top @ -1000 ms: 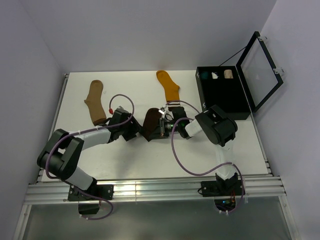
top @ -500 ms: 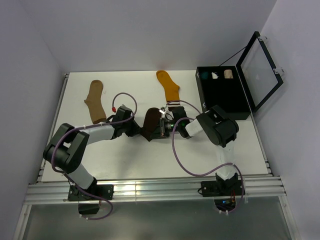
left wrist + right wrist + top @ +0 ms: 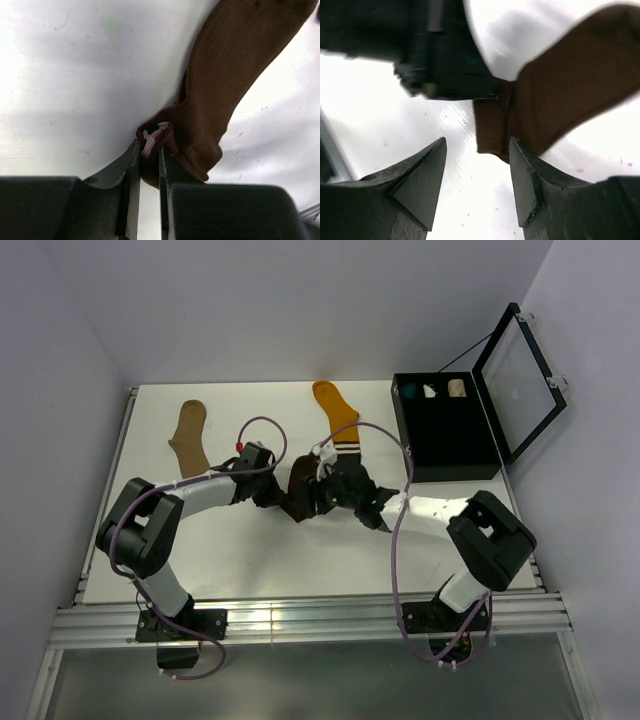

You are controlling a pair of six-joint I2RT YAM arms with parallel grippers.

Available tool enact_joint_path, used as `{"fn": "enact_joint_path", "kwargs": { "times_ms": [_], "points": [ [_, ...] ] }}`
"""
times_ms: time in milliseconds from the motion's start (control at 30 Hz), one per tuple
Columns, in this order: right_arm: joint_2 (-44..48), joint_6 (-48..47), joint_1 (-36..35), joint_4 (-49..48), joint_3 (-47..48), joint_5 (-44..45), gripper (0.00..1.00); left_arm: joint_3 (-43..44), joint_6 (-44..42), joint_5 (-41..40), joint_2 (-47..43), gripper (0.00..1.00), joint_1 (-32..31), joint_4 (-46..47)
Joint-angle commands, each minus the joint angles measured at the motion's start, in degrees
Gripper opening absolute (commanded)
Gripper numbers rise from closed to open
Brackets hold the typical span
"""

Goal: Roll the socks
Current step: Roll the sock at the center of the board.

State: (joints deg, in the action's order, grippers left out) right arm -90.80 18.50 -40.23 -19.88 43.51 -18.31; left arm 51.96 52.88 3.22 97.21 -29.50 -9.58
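Observation:
The dark brown sock lies mid-table between my two grippers, its lower end bunched. In the left wrist view the sock runs up to the right, and my left gripper is shut on its folded end, where a white-striped bit of cuff shows. From the top, that left gripper sits at the sock's left side. My right gripper stands open just short of the sock's edge, nothing between its fingers; it sits at the sock's right. The tan sock and mustard sock lie flat farther back.
An open black case stands at the back right, its lid raised. It holds small teal, white and cream bundles. The left gripper's black body fills the upper left of the right wrist view.
My left gripper has shut on the brown sock's bunched end. My right gripper has opened and let go of the sock, and its arm has swung out to the right.

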Motion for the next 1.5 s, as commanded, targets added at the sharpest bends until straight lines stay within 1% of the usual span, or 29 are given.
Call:
{"fn": "enact_joint_path", "kwargs": {
  "times_ms": [0, 67, 300, 367, 467, 733, 833, 867, 933, 967, 1000, 1067, 1100, 1133, 1167, 1200, 1233, 1267, 1300, 1333, 1433, 1467],
  "points": [
    [2.12, -10.92, -6.95, 3.18, -0.27, 18.20, 0.61, 1.47, -5.33, -2.87, 2.54, 0.09, 0.05, -6.24],
    [1.07, -13.56, -10.99, 2.48, 0.35, 24.16, 0.61, 2.08, -5.77, -2.17, 3.86, 0.09, -0.04, -6.59],
    [-5.25, -17.89, -18.47, 0.19, 3.51, 34.11, 0.61, 2.18, -6.04, -0.85, 4.22, 0.09, -0.04, -6.41],
    [-7.01, -20.43, -19.45, -0.51, 4.21, 35.35, 0.61, 2.18, -6.12, -0.94, 4.13, 0.09, -0.04, -6.59],
    [-9.30, -21.84, -20.24, -0.69, 5.62, 36.59, 0.61, 2.26, -6.21, -0.76, 4.22, 0.09, -0.04, -6.68],
    [-13.16, -22.81, -21.12, -0.51, 6.50, 37.20, 0.58, 2.44, -5.95, -0.41, 4.30, 0.10, -0.04, -6.85],
    [-14.57, -22.72, -21.21, -0.25, 6.59, 37.29, 0.52, 2.61, -5.95, -0.06, 4.22, 0.11, -0.04, -6.94],
    [-14.58, -22.72, -21.21, -0.42, 6.50, 37.38, 0.48, 2.70, -5.95, -0.06, 4.22, 0.11, -0.04, -7.11],
    [-15.01, -22.55, -21.21, -0.51, 6.33, 37.55, 0.43, 2.70, -6.04, 0.29, 4.22, 0.12, -0.04, -6.94],
    [-15.19, -22.37, -21.29, -0.42, 6.41, 37.29, 0.35, 2.70, -6.04, 0.55, 4.22, 0.12, -0.04, -6.77],
    [-15.63, -22.20, -21.30, -0.16, 6.59, 37.20, 0.31, 2.70, -6.04, 0.82, 4.22, 0.13, -0.04, -6.59],
    [-15.89, -21.58, -21.21, 0.02, 6.50, 37.20, 0.21, 2.44, -5.95, 1.70, 3.87, 0.16, -0.04, -6.15],
    [-15.89, -21.32, -21.12, 0.02, 6.33, 36.59, 0.09, 2.35, -5.78, 1.96, 3.69, 0.19, -0.04, -5.80],
    [-15.81, -21.05, -20.95, 0.45, 6.33, 36.06, 0.05, 2.18, -5.77, 2.22, 3.43, 0.25, -0.04, -5.45],
    [-15.55, -20.35, -20.68, 0.63, 6.24, 35.45, 0.00, 1.91, -5.86, 2.40, 2.64, 0.29, -0.04, -5.10],
    [-15.28, -19.83, -20.51, 0.80, 5.98, 34.66, 0.00, 1.83, -5.95, 2.75, 2.20, 0.32, -0.04, -4.92],
    [-14.58, -19.30, -19.90, 1.76, 6.15, 31.61, 0.00, 1.74, -6.12, 3.10, 1.76, 0.39, -0.04, -4.40],
    [-14.32, -18.60, -19.28, 2.47, 6.33, 29.92, 0.00, 1.48, -6.13, 3.37, 0.71, 0.43, -0.04, -4.22],
    [-13.62, -16.76, -18.58, 2.91, 6.24, 27.73, 0.00, 1.30, -5.95, 3.28, 0.01, 0.50, -0.04, -3.95],
    [-13.17, -16.05, -17.09, 3.18, 6.07, 23.97, 0.00, 1.12, -5.78, 3.02, -0.70, 0.55, 0.05, -3.60],
    [-11.33, -12.62, -14.45, 3.62, 5.45, 16.75, 0.00, 0.16, -4.55, 0.91, -3.77, 0.68, 0.23, -2.99],
    [-11.06, -11.05, -12.44, 3.79, 5.54, 11.42, 0.00, -0.72, -3.76, 0.30, -5.52, 0.72, 0.32, -2.55]
  ]
}}
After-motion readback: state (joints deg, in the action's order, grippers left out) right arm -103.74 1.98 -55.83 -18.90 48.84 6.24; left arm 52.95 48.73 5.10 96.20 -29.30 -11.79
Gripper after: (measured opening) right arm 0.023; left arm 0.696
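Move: The brown sock's rolled end is already between the left fingertips, practically at that hand point and about 1 cm to its right. From the right hand the rolled end lies some 3 cm left, 2 cm back and 7 cm below. The sock's flat part is about 5 cm ahead of the right hand, straight in front and 8 cm below. The mustard sock lies some 20 cm ahead and 8 cm right, on the same board. The left fingers keep their pinch on the brown sock's rolled end while the right hand drops about 7 cm and shifts 3 cm left onto it, its wrist swinging some 40 degrees so the fingers point more forward and steeper. The right fingers close on the roll's near edge, then the left fingers open and come free, rising barely 1 cm; the right wrist eases back about 10 degrees. ##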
